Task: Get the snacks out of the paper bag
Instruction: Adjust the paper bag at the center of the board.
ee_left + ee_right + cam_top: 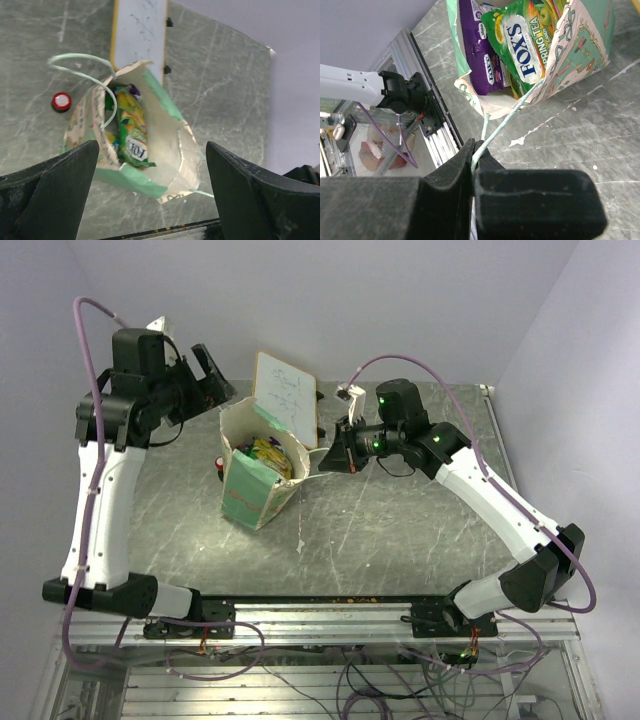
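Note:
The paper bag [252,485] stands tilted in the middle of the table with its mouth open. Snacks [268,452] fill it: a green Fox's packet [525,45] and a purple packet [480,50] show at the mouth. My right gripper [479,147] is shut on the bag's mint string handle [505,120], pulling it taut to the right of the bag [580,50]. Up behind the bag to its left, my left gripper [205,380] is open with nothing in it. In the left wrist view its jaws [152,145] stand wide above the bag [170,145] and snacks [131,127]. The other handle loop [80,62] hangs free.
A white wood-framed board [285,395] lies behind the bag, touching its far side. A small red-and-black cylinder [219,462] stands just left of the bag. The metal rail [320,605] runs along the table's near edge.

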`<state>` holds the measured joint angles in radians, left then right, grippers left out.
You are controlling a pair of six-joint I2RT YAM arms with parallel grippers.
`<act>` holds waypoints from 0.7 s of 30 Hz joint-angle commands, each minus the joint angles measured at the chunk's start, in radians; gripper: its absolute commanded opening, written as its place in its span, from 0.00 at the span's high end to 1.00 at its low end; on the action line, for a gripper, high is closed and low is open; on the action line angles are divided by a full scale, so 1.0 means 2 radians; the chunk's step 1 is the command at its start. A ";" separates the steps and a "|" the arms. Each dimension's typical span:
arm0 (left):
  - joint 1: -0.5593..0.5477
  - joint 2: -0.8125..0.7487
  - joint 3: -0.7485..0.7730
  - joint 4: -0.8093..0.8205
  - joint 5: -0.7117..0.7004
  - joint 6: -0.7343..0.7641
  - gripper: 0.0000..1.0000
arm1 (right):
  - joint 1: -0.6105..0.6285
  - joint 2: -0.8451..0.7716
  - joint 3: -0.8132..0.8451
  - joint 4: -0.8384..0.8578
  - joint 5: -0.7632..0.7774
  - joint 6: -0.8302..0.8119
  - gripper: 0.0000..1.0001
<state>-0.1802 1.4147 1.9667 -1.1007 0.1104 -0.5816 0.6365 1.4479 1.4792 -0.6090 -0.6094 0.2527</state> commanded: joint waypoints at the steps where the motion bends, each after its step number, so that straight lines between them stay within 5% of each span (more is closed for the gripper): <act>1: 0.001 -0.048 -0.057 0.011 -0.068 0.012 0.02 | 0.000 -0.014 0.016 0.011 -0.002 -0.004 1.00; 6: 0.002 -0.048 -0.098 0.026 -0.066 -0.014 0.03 | 0.000 -0.011 0.019 0.011 -0.003 -0.005 1.00; 13: 0.008 -0.019 -0.157 0.099 -0.041 -0.079 0.28 | 0.000 -0.013 0.019 0.008 -0.004 -0.006 1.00; 21: 0.008 0.036 -0.123 0.090 -0.071 -0.058 0.39 | -0.001 -0.017 0.015 0.008 -0.002 -0.007 1.00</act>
<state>-0.1726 1.4536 1.6611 -0.9482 0.0025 -0.7101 0.6365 1.4479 1.4792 -0.6094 -0.6094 0.2497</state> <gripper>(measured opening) 0.664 0.006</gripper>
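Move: The paper bag's free left handle is about 2 cm ahead of the left hand, 2 cm to its left and 12 cm below. The bag's middle is roughly 4 cm back, 8 cm right and 26 cm below that hand; the red-capped bottle about 4 cm left, level fore and aft; the whiteboard some 17 cm ahead, 10 cm right. From the right hand, the left handle lies about 22 cm left, 10 cm ahead, slightly lower. The right fingers keep their pinch on the bag's right handle, hand still, while the left hand drops about 10 cm towards the loose left handle. It first eases back and left a couple of centimetres, then swings forward and down, wrist tipping down and turning counter-clockwise some 10 degrees each, fingers narrowing from wide open to about two thirds. ##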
